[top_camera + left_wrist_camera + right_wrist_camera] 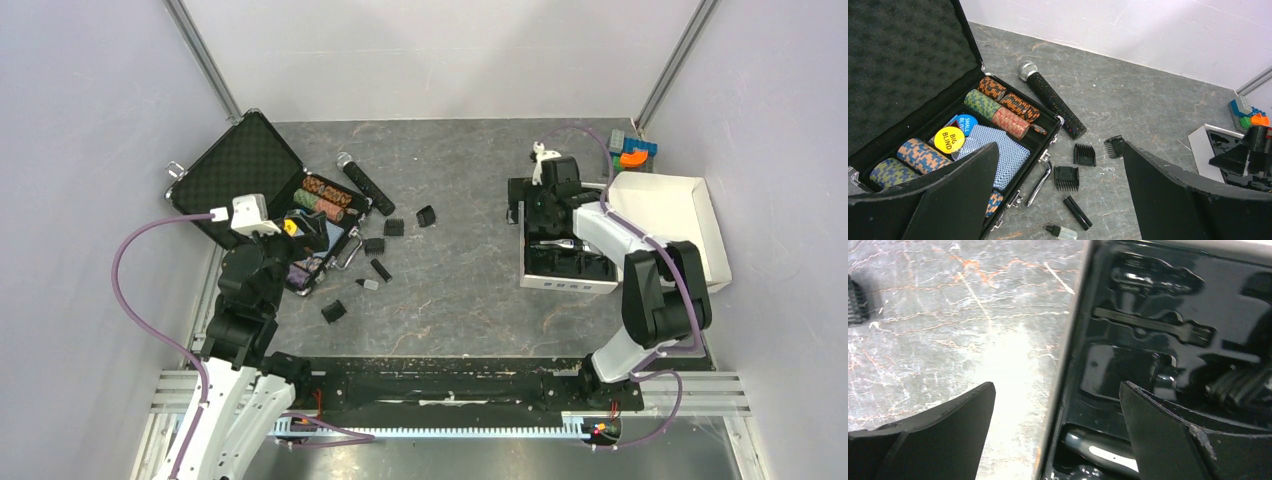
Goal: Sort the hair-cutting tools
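Note:
Several black comb attachments lie loose on the grey table: three [1084,154] [1066,178] [1114,146] to the right of my left gripper [1058,145], and one [333,311] nearer the arms. A black tube [1077,212] and a small clear bottle [1062,231] lie beside them. The left gripper [305,233] hovers open and empty by the poker case edge. The right gripper [1057,385] is open and empty over the left rim of the black moulded tray [565,265]. A silver-and-black hair clipper [1103,452] rests in that tray. One comb [855,300] shows at the far left.
An open black case [908,65] holds poker chips [998,107], cards and a yellow marker. A black microphone [1053,105] lies beside it. A white box lid [670,215] sits right of the tray, with coloured toy blocks [632,150] behind.

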You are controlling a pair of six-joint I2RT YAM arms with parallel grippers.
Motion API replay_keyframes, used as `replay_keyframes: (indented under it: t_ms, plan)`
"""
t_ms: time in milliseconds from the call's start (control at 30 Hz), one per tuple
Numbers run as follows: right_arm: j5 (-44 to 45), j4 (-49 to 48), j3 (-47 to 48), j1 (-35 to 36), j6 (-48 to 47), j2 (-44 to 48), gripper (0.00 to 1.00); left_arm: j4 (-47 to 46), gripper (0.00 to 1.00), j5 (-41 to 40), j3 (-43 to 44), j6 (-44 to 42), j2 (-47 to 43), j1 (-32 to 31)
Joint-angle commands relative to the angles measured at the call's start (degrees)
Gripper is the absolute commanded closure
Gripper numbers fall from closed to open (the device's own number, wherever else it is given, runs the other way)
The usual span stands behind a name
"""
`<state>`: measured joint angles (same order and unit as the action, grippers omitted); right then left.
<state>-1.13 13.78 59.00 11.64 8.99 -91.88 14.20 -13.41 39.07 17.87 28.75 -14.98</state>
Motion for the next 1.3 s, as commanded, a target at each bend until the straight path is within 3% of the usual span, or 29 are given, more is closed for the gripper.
replay_keyframes:
  t_ms: [0, 200, 400, 600, 833, 1000, 1133, 1267]
  plan:
    - [-4.06, -2.18, 4.18, 2.47, -3.16, -3.45, 0.02, -2.36, 0.0, 0.92, 0.23, 1.99, 0.13, -0.13]
    - [-6.45, -0.28, 5.26, 5.98, -6.49, -6.11, 0.02, -2.42, 0.0, 1.01, 0.13, 2.0, -0.09, -0.13]
    - [-6.5, 4.81, 1.44, 14.02, -12.44, -0.68, 0.02, -2.59, 0.0, 1.38, 0.15, 2.0, 0.03, -0.13]
    - [-7.42, 12.31, -6.6, 23.0, -14.61, 9.67, 0.02, -2.64, 0.0, 1.51, 0.05, 2.08, 0.09, -0.13]
    - [-2.22, 17.39, -12.07, 24.0, -9.34, 27.27, 0.02, -3.17, 0.0, 2.21, -0.04, 2.43, 0.61, -0.13]
    - [17.8, 18.72, -13.08, 19.38, 0.6, 36.77, 0.02, -3.17, 0.0, 2.32, -0.07, 2.42, 0.47, -0.13]
    - [18.81, 18.38, -16.45, 4.77, 6.36, 39.34, 0.02, -3.12, 0.0, 2.27, -0.13, 2.43, 0.18, -0.25]
    - [18.79, 13.77, -20.31, -3.29, 10.81, 40.22, 0.02, -2.86, 0.0, 2.07, -0.13, 2.39, -0.19, -0.22]
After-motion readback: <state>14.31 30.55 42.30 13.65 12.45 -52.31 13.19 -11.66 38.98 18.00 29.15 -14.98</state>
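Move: The black-lined clipper box's left wall runs between the right hand's open fingers; the box's middle lies about 8 cm right, 6 cm back and 4 cm below. The silver clipper inside is about 10 cm right and 8 cm back, the nearest comb 23 cm left and 1 cm back, the open lid 29 cm right and 4 cm back. From the left hand the box lies some 50 cm right, 8 cm ahead and 24 cm below. Open right hand hooks the box's left wall, dragging it left then about 17 cm back, before lifting away right. ##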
